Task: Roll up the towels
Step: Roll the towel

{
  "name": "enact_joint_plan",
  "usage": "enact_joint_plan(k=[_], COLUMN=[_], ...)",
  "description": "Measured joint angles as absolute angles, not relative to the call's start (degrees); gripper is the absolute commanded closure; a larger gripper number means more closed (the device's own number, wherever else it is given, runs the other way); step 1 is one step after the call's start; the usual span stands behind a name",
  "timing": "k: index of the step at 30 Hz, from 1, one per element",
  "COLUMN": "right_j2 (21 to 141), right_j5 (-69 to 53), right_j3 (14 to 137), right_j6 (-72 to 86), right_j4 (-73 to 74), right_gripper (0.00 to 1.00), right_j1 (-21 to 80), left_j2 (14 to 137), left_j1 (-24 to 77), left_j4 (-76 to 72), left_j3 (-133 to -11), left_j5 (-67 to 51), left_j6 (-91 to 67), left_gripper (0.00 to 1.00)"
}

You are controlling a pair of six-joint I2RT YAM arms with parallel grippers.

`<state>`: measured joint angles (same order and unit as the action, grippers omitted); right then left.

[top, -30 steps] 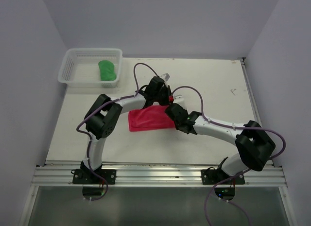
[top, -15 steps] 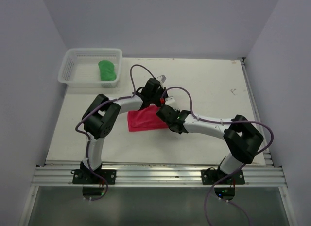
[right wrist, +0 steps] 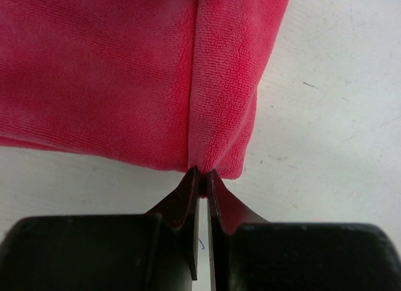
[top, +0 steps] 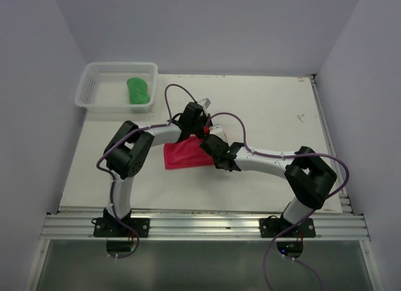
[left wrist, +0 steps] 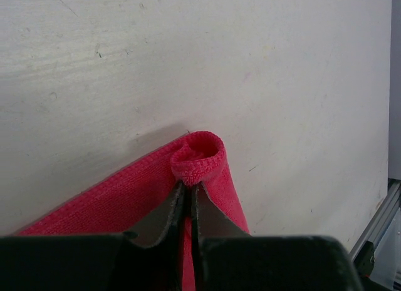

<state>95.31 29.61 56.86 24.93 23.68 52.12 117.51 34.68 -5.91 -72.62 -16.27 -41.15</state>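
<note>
The pink-red towel (top: 180, 154) lies mid-table, its right part rolled over. My left gripper (left wrist: 187, 188) is shut on the towel's far rolled corner (left wrist: 199, 158), which curls into a small loop at the fingertips. My right gripper (right wrist: 202, 174) is shut on the near end of the same rolled edge (right wrist: 222, 116). In the top view both grippers, left (top: 202, 123) and right (top: 209, 142), sit close together at the towel's right side. The green towel (top: 138, 91) lies rolled in the white basket (top: 94, 75) at the back left.
The white mesh basket stands at the table's back-left corner. Purple cables (top: 188, 91) loop over both arms. An aluminium rail (top: 207, 225) runs along the near edge. Bare white tabletop (top: 276, 109) spreads to the right and back.
Both grippers have moved left with the towel's edge, rolling it further over. The visible flat part of the pink-red towel has grown shorter. The right arm's elbow has swung left.
</note>
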Motion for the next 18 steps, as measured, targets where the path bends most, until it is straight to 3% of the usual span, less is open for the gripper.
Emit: enact_joint_plan(k=[6, 13, 18], right_j2=[95.3, 91.6, 83.3], right_j5=[27.4, 22.8, 15.4], right_j3=[56.9, 56.8, 53.5], right_j6=[26.0, 28.0, 30.8], right_j4=[22.3, 22.9, 20.1], right_gripper=[0.84, 0.61, 0.57], right_j1=[52.0, 49.0, 43.3], left_j2=[117.5, 117.5, 117.5], left_j1=[34.5, 34.3, 34.1], left_j4=[-6.4, -6.8, -8.6], left_j3=[-72.4, -72.3, -71.3], left_j5=[-16.8, -17.0, -17.0], left_j6=[-40.9, -40.4, -39.6], left_gripper=[0.92, 0.96, 0.96])
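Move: Already shut on the near end of the red towel's folded right-hand strip, the right hand has the strip's middle about 6 cm straight ahead. The red towel's middle lies some 6 cm ahead, 9 cm to its left and 1 cm lower; the left gripper is about 12 cm ahead and 1 cm to its left. From the left hand, which pinches the far end, the strip's middle is about 6 cm back and 1 cm to the right. Easing about 1 cm left to lay the strip's near end down, the right hand opens its fingers to nearly half, lets go and rises about 5 cm off the towel, the gripper rolling some 20 degrees so that its fingertips swing left beneath it. The left hand stays in place, keeping its pinch on the far end. ##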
